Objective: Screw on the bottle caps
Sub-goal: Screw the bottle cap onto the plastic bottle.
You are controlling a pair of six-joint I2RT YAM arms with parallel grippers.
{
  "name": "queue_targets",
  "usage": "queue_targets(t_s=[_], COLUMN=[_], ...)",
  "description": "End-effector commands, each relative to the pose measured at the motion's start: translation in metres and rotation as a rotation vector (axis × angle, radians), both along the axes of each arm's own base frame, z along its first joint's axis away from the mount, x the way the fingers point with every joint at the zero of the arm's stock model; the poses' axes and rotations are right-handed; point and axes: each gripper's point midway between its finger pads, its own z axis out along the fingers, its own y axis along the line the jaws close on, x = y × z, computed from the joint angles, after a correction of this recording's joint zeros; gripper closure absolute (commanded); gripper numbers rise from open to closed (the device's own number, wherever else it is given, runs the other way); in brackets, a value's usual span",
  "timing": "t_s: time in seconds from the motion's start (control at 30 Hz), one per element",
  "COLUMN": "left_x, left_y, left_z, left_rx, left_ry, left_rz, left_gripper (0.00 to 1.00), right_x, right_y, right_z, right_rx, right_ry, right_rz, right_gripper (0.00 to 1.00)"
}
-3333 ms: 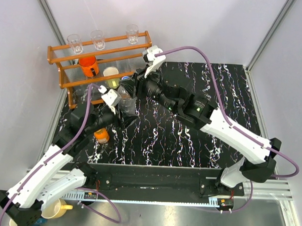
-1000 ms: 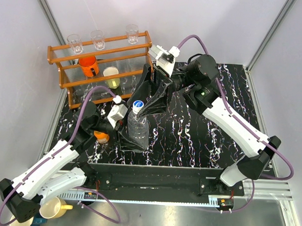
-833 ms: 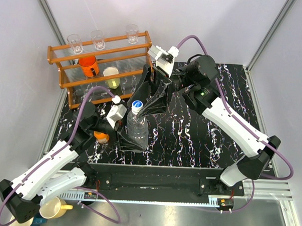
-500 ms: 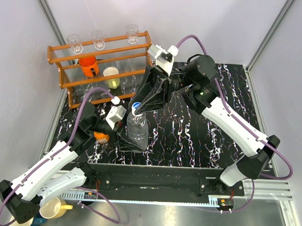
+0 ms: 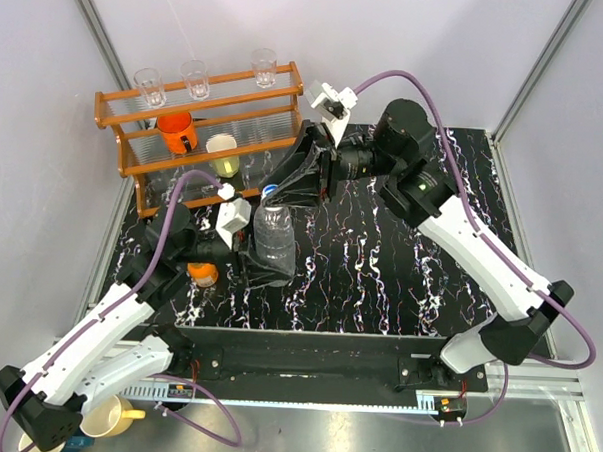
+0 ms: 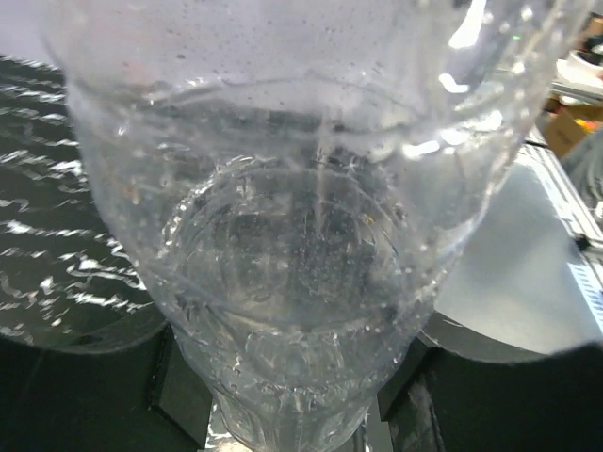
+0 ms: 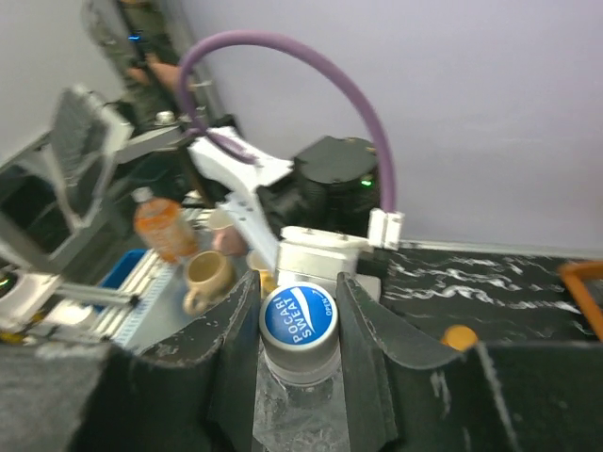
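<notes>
My left gripper (image 5: 258,264) is shut on the lower body of the clear plastic bottle (image 5: 274,240), which is held upright above the dark marbled table. That bottle (image 6: 301,217) fills the left wrist view, with dark fingers (image 6: 89,395) on both sides. The blue cap (image 7: 299,315) sits on the bottle's neck. My right gripper (image 7: 299,330) is shut on it, one finger pressing each side. From above, this gripper (image 5: 273,197) reaches in from the back right. The short orange bottle (image 5: 202,274) stands left of the clear one, partly behind my left arm.
An orange wooden rack (image 5: 126,113) at the back left carries clear glasses, an orange mug (image 5: 176,130) and a pale cup (image 5: 223,153). A yellow mug (image 5: 113,416) sits off the table near the left arm's base.
My right gripper has closed its fingers on the blue cap again. The left gripper keeps its hold; the bottle has shifted away from the rack.
</notes>
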Motion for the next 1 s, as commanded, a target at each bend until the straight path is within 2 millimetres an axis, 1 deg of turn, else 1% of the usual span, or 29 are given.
queue_targets(t_s=[0.0, 0.03, 0.07, 0.1, 0.13, 0.17, 0.2, 0.23, 0.27, 0.3, 0.33, 0.37, 0.4, 0.53, 0.57, 0.6, 0.67, 0.7, 0.73, 0.77, 0.8, 0.83, 0.87, 0.9, 0.93, 0.97], left_x=[0.049, 0.059, 0.065, 0.07, 0.08, 0.085, 0.089, 0.097, 0.101, 0.109, 0.113, 0.117, 0.121, 0.129, 0.13, 0.129, 0.125, 0.118, 0.113, 0.108, 0.097, 0.091, 0.082, 0.068, 0.059, 0.051], left_y=[0.008, 0.012, 0.013, 0.016, 0.02, 0.023, 0.026, 0.031, 0.033, 0.039, 0.042, 0.045, 0.049, 0.059, 0.06, 0.06, 0.058, 0.053, 0.05, 0.047, 0.04, 0.037, 0.033, 0.026, 0.023, 0.02], left_z=[0.019, 0.019, 0.02, 0.017, 0.015, 0.014, 0.015, 0.012, 0.012, 0.011, 0.011, 0.011, 0.009, 0.007, 0.006, 0.006, 0.004, 0.005, 0.006, 0.004, 0.006, 0.007, 0.007, 0.009, 0.012, 0.012], left_rx=[-0.028, -0.025, -0.024, -0.009, 0.003, 0.013, 0.02, 0.034, 0.042, 0.051, 0.056, 0.061, 0.069, 0.088, 0.091, 0.091, 0.085, 0.073, 0.063, 0.057, 0.042, 0.028, 0.018, 0.006, -0.013, -0.02], left_ry=[-0.096, -0.101, -0.116, -0.11, -0.108, -0.124, -0.133, -0.132, -0.147, -0.15, -0.153, -0.157, -0.157, -0.163, -0.161, -0.161, -0.153, -0.15, -0.146, -0.136, -0.13, -0.121, -0.118, -0.118, -0.123, -0.114], left_rz=[0.282, 0.34, 0.37, 0.402, 0.464, 0.491, 0.518, 0.57, 0.594, 0.644, 0.67, 0.698, 0.729, 0.797, 0.805, 0.802, 0.778, 0.736, 0.707, 0.675, 0.607, 0.568, 0.52, 0.434, 0.38, 0.333], left_gripper=[1.0, 1.0, 1.0, 1.0, 1.0, 1.0, 1.0, 1.0, 1.0, 1.0, 1.0, 1.0, 1.0, 1.0, 1.0, 1.0, 1.0, 1.0, 1.0, 1.0, 1.0, 1.0, 1.0, 1.0, 1.0, 1.0], right_x=[0.04, 0.046, 0.052, 0.067, 0.071, 0.075, 0.089, 0.091, 0.088, 0.099, 0.1, 0.097, 0.097, 0.098, 0.102, 0.099, 0.099, 0.099, 0.099, 0.097, 0.096, 0.095, 0.089, 0.083, 0.091, 0.073], right_y=[-0.001, 0.0, -0.001, -0.004, -0.004, -0.005, -0.008, -0.008, -0.004, -0.005, -0.004, 0.001, 0.005, 0.016, 0.016, 0.02, 0.021, 0.019, 0.015, 0.006, 0.0, -0.006, -0.01, -0.022, -0.036, -0.04], right_z=[-0.031, -0.038, -0.039, -0.042, -0.043, -0.045, -0.045, -0.046, -0.048, -0.051, -0.053, -0.055, -0.058, -0.064, -0.065, -0.066, -0.061, -0.057, -0.052, -0.039, -0.032, -0.023, -0.014, 0.001, 0.008, 0.02], right_rx=[-0.117, -0.13, -0.135, -0.143, -0.146, -0.149, -0.152, -0.156, -0.164, -0.174, -0.18, -0.187, -0.192, -0.215, -0.211, -0.209, -0.193, -0.184, -0.176, -0.14, -0.119, -0.098, -0.079, -0.04, -0.019, 0.012], right_ry=[0.011, 0.02, 0.025, 0.045, 0.05, 0.065, 0.082, 0.092, 0.105, 0.12, 0.126, 0.128, 0.131, 0.129, 0.141, 0.148, 0.156, 0.146, 0.122, 0.115, 0.104, 0.082, 0.073, 0.066, 0.076, 0.063], right_rz=[-0.31, -0.344, -0.384, -0.491, -0.521, -0.55, -0.649, -0.678, -0.691, -0.781, -0.8, -0.827, -0.854, -0.979, -1.026, -1.027, -1.029, -1.027, -1.031, -1.041, -1.042, -1.035, -1.0, -0.977, -0.982, -0.87], right_gripper=[0.87, 0.9, 0.9, 0.91, 0.92, 0.93, 0.93, 0.94, 0.94, 0.94, 0.94, 0.94, 0.93, 0.94, 0.94, 0.87, 0.67, 0.52, 0.47, 0.41, 0.34, 0.17, 0.12, 0.07, 0.02, 0.0])
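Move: The bottle cap is already between my right fingers, on the mouth of the bottle my left hand holds; from my left hand point it stands about 13 cm above and 2 cm ahead, level sideways. The orange bottle stands on the table roughly 7 cm ahead of my right hand, 18 cm to its left and 36 cm below. The wooden rack lies some 40 cm ahead of that hand, 18 cm left and 26 cm below. Still gripping cap and bottle, I twist them against each other as both hands swing about 10 cm forward and some 4 cm down: my right hand turns the cap clockwise nearly 60 degrees, while my left turns the bottle counter-clockwise nearly 40. Then my right fingers open wide and let go of the cap, and my left starts easing the bottle back and up about 2 cm. ##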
